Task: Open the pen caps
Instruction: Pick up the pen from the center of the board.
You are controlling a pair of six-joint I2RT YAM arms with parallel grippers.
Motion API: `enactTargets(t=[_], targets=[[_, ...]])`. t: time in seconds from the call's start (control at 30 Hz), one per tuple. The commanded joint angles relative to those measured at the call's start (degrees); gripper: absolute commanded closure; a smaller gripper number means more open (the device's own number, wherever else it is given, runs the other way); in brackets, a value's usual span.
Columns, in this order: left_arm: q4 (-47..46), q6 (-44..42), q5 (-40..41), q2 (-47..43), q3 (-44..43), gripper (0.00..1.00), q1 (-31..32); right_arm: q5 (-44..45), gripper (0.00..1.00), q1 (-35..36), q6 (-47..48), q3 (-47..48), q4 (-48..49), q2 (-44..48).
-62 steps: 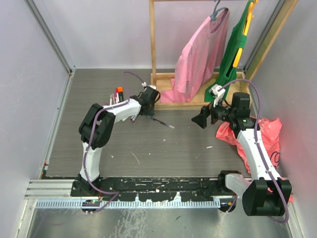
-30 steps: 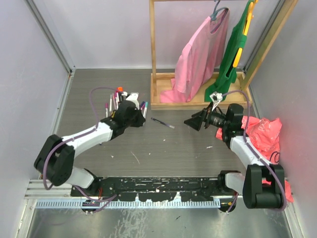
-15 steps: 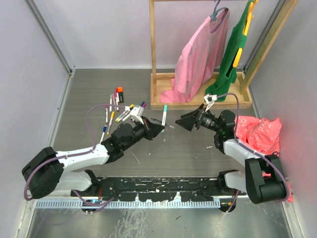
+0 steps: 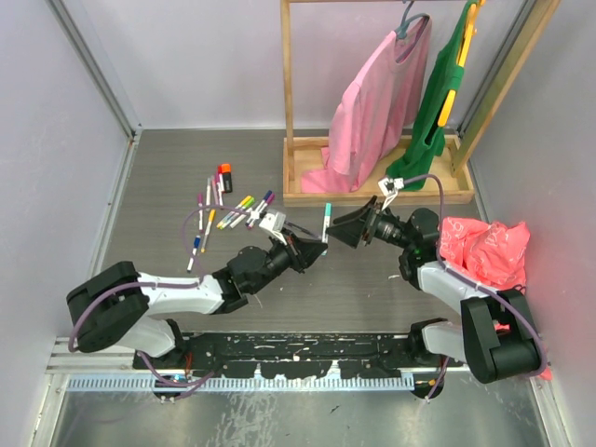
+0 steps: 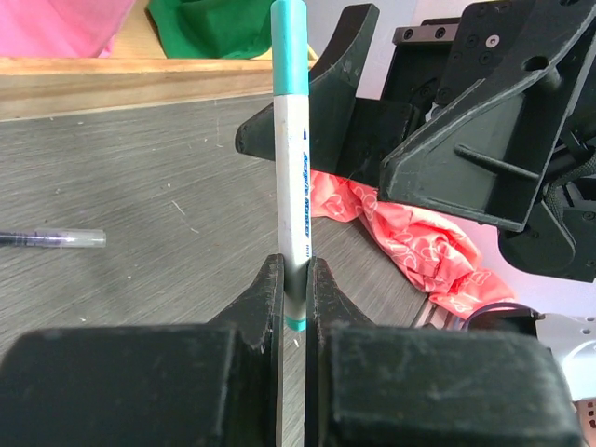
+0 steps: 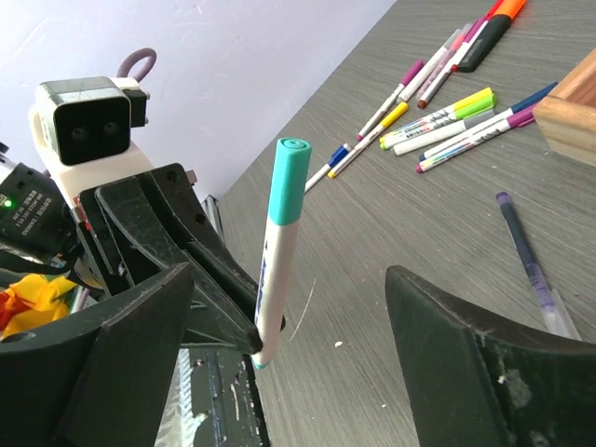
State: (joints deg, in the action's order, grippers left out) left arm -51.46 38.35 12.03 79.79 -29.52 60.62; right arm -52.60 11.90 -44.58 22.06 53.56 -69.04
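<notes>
A white pen (image 5: 296, 186) with a teal pen cap (image 5: 289, 47) stands upright above the floor. My left gripper (image 5: 294, 270) is shut on its lower barrel. In the top view the pen (image 4: 326, 225) sits between the left gripper (image 4: 312, 250) and my right gripper (image 4: 345, 228). The right gripper (image 6: 289, 279) is open, its fingers (image 6: 438, 326) wide apart on either side of the pen (image 6: 275, 270), touching nothing. The cap (image 6: 287, 182) is still on. Several other capped pens (image 4: 228, 209) lie in a loose cluster on the floor at the back left.
An orange-and-black marker (image 4: 224, 177) lies behind the cluster. A thin purple pen (image 6: 526, 261) lies alone near the wooden rack (image 4: 289, 93), which holds a pink garment (image 4: 377, 112) and a green one (image 4: 438, 102). A red bag (image 4: 484, 247) lies by the right arm.
The left arm has swung from the pen cluster forward and to the right, carrying the teal pen up to the right gripper. The right gripper has moved left to meet it.
</notes>
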Motion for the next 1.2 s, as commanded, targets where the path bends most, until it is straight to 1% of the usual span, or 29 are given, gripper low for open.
enactTargets(t=[0.0,0.17,0.27,0.43,0.6,0.7,0.77,0.8,0.87,0.93,1.0,1.07,1.17], targets=[[-7.41,-0.56,2.53,1.01,-2.45,1.0,0.94,0.59,0.14,1.09,0.83,2.07,-0.21,0.64],[-7.69,-0.62,2.53,2.11,-3.22,1.0,1.65,0.57,0.22,2.17,0.87,2.26,-0.72,0.24],[-8.26,-0.65,2.54,3.13,-3.35,1.0,1.84,0.62,0.31,2.46,1.08,2.73,-2.1,0.17],[-9.28,-0.22,2.51,4.26,-3.39,1.0,1.78,0.42,0.5,2.83,1.07,2.9,-2.32,0.2],[-9.32,-0.02,3.0,4.47,-3.38,1.0,1.79,0.05,0.73,3.04,1.61,2.98,-2.32,0.22],[-8.59,0.13,3.52,4.69,-3.43,1.0,1.83,-0.16,0.8,3.12,2.05,3.16,-2.76,0.08],[-8.04,0.15,3.5,4.93,-3.59,1.0,1.8,-0.5,0.89,3.08,2.68,3.58,-3.67,0.1],[-8.01,0.22,3.26,5.08,-3.61,0.96,1.78,-0.8,0.93,3.04,3.32,3.86,-4.43,0.15],[-8.0,0.23,2.42,5.05,-3.34,0.83,1.83,-1.17,0.99,3.12,4.86,4.74,-6.51,0.41],[-7.96,-0.45,0.82,4.65,-2.78,0.66,1.84,-1.57,0.99,3.13,7.28,5.63,-9.21,0.69],[-8.03,-1.96,-1.15,3.76,-1.7,0.54,1.78,-2.27,0.99,3.1,9.12,6.64,-12.16,0.79],[-8.05,-3.15,-2.47,2.5,-0.15,0.45,1.75,-3.62,0.99,3.0,12.02,8.09,-15.73,0.82],[-8.11,-4.48,-3.06,-0.22,2.76,0.34,1.65,-7.8,0.99,3.04,18.89,10.92,-23.08,0.43]])
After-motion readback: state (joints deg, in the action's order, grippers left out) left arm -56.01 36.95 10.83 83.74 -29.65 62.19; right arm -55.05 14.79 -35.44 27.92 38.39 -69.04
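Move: The left hand already holds the teal-capped pen upright near its lower end, so the pen's middle is about 4 cm above that hand. The right fingers it is brought to are roughly 3 cm to the right, 1 cm ahead and 4 cm up. From the open right hand, the pen's middle lies some 3 cm left, 1 cm back and about level. The clear pen lies about 19 cm ahead of the right hand, 7 cm left and 22 cm below. The left hand shifts the upright teal-capped pen about 1.5 cm to the right and holds it there, while the wide-open right hand edges about as far left with a little back and down, its fingers closing until they pinch the pen's white body below the cap. Only then do the left fingers open, to a bit over half, letting go of the pen's lower end and beginning to draw back about 1 cm, while the right keeps its grip and rolls some 5 degrees. ##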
